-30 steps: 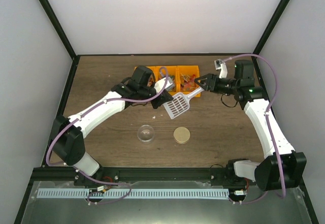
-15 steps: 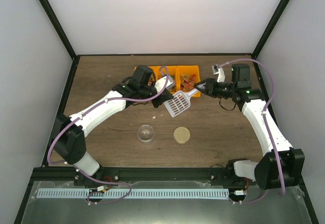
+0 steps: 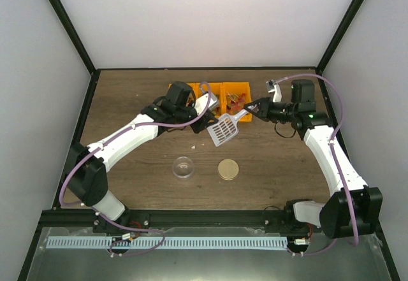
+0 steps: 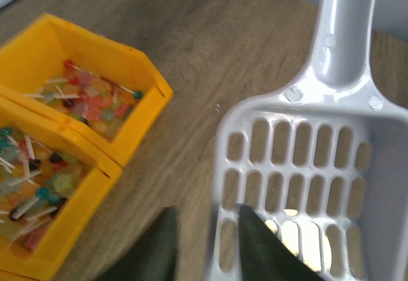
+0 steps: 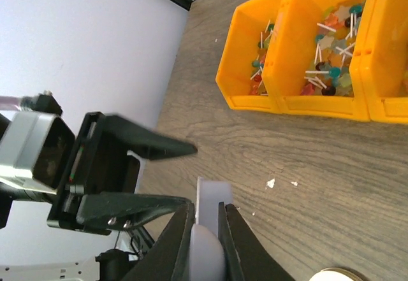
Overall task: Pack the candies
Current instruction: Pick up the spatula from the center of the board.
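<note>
A white slotted scoop (image 3: pixel 223 130) hangs above the table in front of the orange bins (image 3: pixel 210 99). My right gripper (image 3: pixel 245 110) is shut on the scoop's handle (image 5: pixel 209 198), which its fingers clamp from both sides. My left gripper (image 3: pixel 207 123) is open, its fingers (image 4: pixel 261 246) straddling the scoop's rim (image 4: pixel 223 166) with a gap on the outer side. The same open left gripper (image 5: pixel 185 174) shows in the right wrist view. The candies (image 4: pixel 89 99) lie in the bins, small and mixed in colour, some on white sticks (image 5: pixel 328 64). The scoop (image 4: pixel 306 166) holds nothing.
A small clear jar (image 3: pixel 183 167) and a round gold lid (image 3: pixel 228 169) sit on the wooden table nearer the arm bases. A few white crumbs (image 5: pixel 271 183) lie on the wood in front of the bins. Black frame posts edge the table.
My right gripper has moved in and shut on the scoop's handle. My left gripper has opened and let go of the scoop's rim. The scoop shifted slightly toward the bins.
</note>
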Controlling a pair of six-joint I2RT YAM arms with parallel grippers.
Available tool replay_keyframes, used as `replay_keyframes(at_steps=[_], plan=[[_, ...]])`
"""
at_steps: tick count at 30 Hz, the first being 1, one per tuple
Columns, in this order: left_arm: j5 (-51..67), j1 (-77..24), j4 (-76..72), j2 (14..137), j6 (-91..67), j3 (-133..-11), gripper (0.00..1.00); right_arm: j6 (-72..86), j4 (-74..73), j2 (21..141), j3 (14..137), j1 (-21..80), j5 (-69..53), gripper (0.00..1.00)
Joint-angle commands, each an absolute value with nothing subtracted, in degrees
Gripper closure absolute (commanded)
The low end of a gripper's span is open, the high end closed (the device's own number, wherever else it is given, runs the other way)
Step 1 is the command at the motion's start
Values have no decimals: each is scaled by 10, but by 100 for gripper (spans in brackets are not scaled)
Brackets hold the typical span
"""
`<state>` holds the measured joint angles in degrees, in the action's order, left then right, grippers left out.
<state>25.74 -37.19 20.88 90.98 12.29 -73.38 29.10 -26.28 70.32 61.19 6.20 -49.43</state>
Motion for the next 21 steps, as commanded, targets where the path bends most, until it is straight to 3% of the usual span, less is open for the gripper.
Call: replay_keyframes(at_steps=[1, 2, 6, 13, 17, 21], plan=[[228, -370, 156, 890, 82, -732, 5, 331, -223, 689, 602, 62, -503, 99], [220, -368, 148, 887, 66, -729, 1, 339, -214, 686, 603, 62, -497, 99], [205, -340, 95, 861, -73, -692, 0, 367, -181, 674, 608, 62, -467, 99], [362, -257, -111, 838, -461, -578, 0, 424, -80, 640, 580, 61, -440, 99], [406, -258, -293, 841, -603, -510, 0, 446, -34, 632, 561, 62, -447, 99], [418, -262, -371, 851, -675, -503, 0, 469, 3, 630, 547, 61, -452, 99]])
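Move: The spatula slants down from the right fingers, which are shut on its handle; its middle is about 5 cm left, 5 cm back and 3 cm below that hand, and 5 cm right, 1 cm back and 2 cm above the left hand. The candy tray lies about 13 cm ahead and 2 cm left of the left hand, 20 cm below; the glass dish is 12 cm back and 12 cm left, the yellow lid 12 cm back and 5 cm right. Open the left gripper wide from its slight gap around the blade's edge and draw away from the blade, leftward and forward some 6 and 5 cm while rising about 2, rolling the wrist roughly 60 degrees, then ease back a little. Keep the right fingers shut on the handle and lift the spatula about 5 cm, tipping the fingers slightly upward. ##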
